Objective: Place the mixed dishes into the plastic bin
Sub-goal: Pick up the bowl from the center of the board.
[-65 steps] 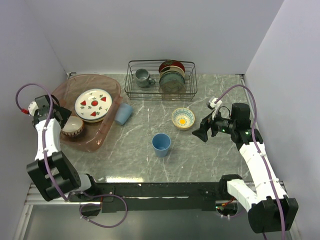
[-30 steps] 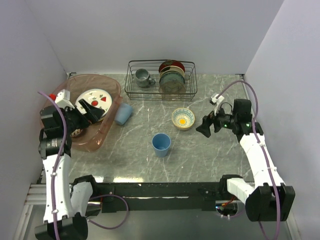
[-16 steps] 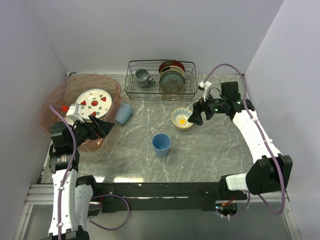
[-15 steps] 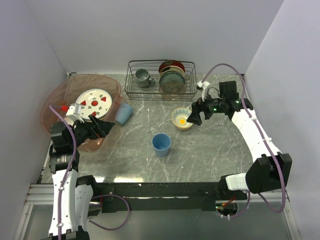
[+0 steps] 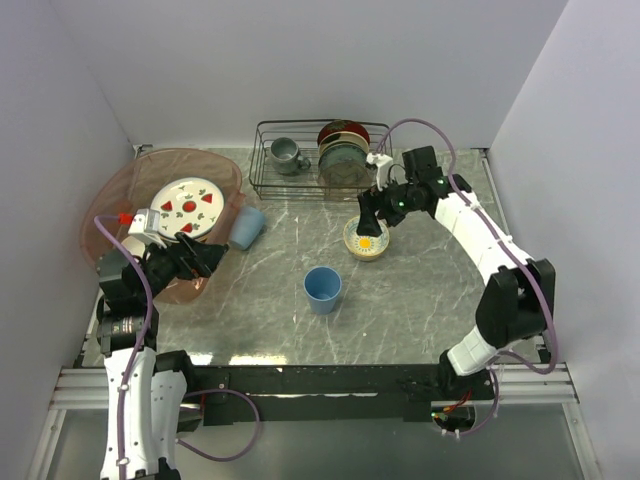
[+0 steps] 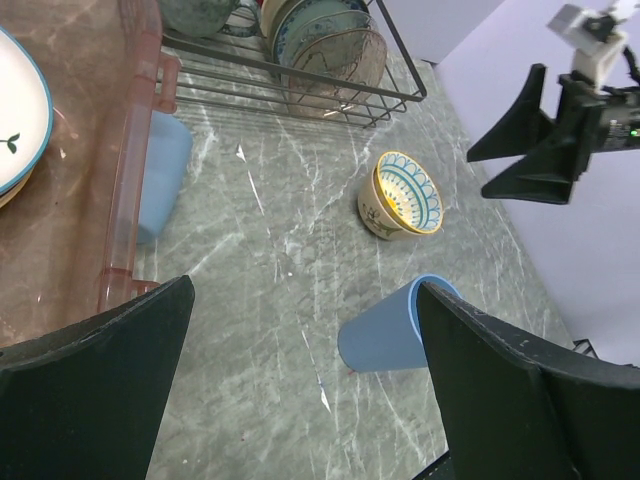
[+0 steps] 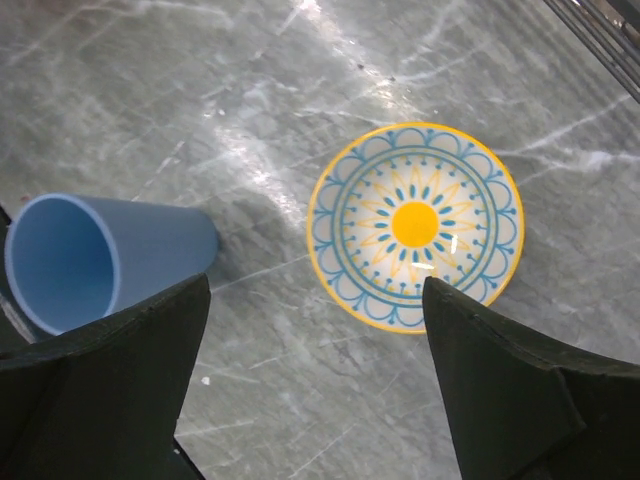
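Observation:
The pinkish plastic bin (image 5: 118, 196) stands at the far left with the white strawberry plate (image 5: 187, 205) inside. One light-blue cup (image 5: 248, 226) lies on its side against the bin's right wall. Another light-blue cup (image 5: 322, 289) stands upright mid-table. A cream bowl (image 5: 366, 238) with a yellow rim and blue pattern sits right of centre. My right gripper (image 5: 372, 216) hovers open just above the bowl (image 7: 415, 225), nothing between its fingers (image 7: 317, 290). My left gripper (image 5: 200, 258) hangs open over the bin's near right rim (image 6: 125, 200), empty, facing the upright cup (image 6: 395, 325).
A black wire rack (image 5: 320, 160) with a grey mug and upright dark plates stands at the back centre, just behind the right arm. Grey walls close the table on three sides.
The right arm has swung left and away from me until its gripper hangs over the patterned bowl. The left gripper has risen and moved right to the near right rim of the bin.

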Available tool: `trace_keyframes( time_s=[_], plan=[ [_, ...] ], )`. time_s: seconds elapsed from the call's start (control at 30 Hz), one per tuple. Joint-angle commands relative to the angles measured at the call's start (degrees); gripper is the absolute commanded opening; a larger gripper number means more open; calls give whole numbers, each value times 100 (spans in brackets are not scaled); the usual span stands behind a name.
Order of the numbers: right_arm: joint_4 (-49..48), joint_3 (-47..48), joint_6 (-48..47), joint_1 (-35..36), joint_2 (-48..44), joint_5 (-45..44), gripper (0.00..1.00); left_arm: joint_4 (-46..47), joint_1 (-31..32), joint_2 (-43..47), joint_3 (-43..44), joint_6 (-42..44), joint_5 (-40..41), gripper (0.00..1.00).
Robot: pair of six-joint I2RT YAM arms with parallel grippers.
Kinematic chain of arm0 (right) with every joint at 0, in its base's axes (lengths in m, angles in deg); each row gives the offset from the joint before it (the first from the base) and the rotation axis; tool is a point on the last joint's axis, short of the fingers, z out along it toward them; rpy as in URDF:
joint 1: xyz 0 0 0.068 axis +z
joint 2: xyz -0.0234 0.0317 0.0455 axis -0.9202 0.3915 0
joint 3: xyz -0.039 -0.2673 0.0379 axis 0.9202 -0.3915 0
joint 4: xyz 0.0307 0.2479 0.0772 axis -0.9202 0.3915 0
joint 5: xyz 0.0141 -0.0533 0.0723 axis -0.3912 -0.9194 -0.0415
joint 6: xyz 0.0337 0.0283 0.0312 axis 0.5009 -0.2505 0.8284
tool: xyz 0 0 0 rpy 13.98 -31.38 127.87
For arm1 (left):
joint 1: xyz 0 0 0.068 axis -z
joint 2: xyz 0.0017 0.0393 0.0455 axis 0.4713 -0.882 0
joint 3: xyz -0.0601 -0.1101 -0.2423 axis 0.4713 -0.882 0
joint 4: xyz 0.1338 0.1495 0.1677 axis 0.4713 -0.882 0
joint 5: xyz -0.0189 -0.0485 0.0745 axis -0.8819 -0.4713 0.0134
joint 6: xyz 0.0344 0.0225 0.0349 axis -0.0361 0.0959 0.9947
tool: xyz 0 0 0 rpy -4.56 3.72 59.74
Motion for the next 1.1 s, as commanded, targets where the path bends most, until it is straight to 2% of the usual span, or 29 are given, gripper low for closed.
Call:
trace_keyframes(
  time_s=[0.0,0.13,0.17,0.37,0.6,0.87,1.07],
  plan=[
    [1,383,150,49,278,-448,90,268,-12,102,-9,92,1,99],
    [54,497,176,49,595,-729,79,259,-12,93,0,100,-7,99],
    [27,489,194,66,709,-817,73,259,-12,93,0,109,-7,99],
    [-149,524,238,49,1104,-1634,61,259,-12,102,0,109,-16,99],
    [-272,577,203,57,1404,-2276,58,259,-12,111,-9,118,-7,99],
    [-245,656,194,40,1817,-2409,57,259,-12,111,0,118,-34,99],
    [-272,603,168,31,1800,-2505,38,268,-12,128,0,118,-43,99]
  ],
)
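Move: The top bowl of the nested pair lies almost straight under my right hand, some 15 cm below, about 3 cm ahead and 1 cm to the right. The upright blue cup stands roughly 13 cm nearer my base than that bowl and 11 cm to its left. The dish rack's middle is about 21 cm ahead of my right hand and 10 cm left. From my left hand the bowl lies about 14 cm ahead, 31 cm right and 22 cm below. I sink my right hand about 11 cm, working some 5 cm forward and as much to the right, towards the far right part of the bowl's rim. My wrist swings the left-slanting fingers more steeply down, with a slight clockwise turn, while they narrow from nearly wide open to under half, one tip inside the bowl and one outside, the rim between them. ##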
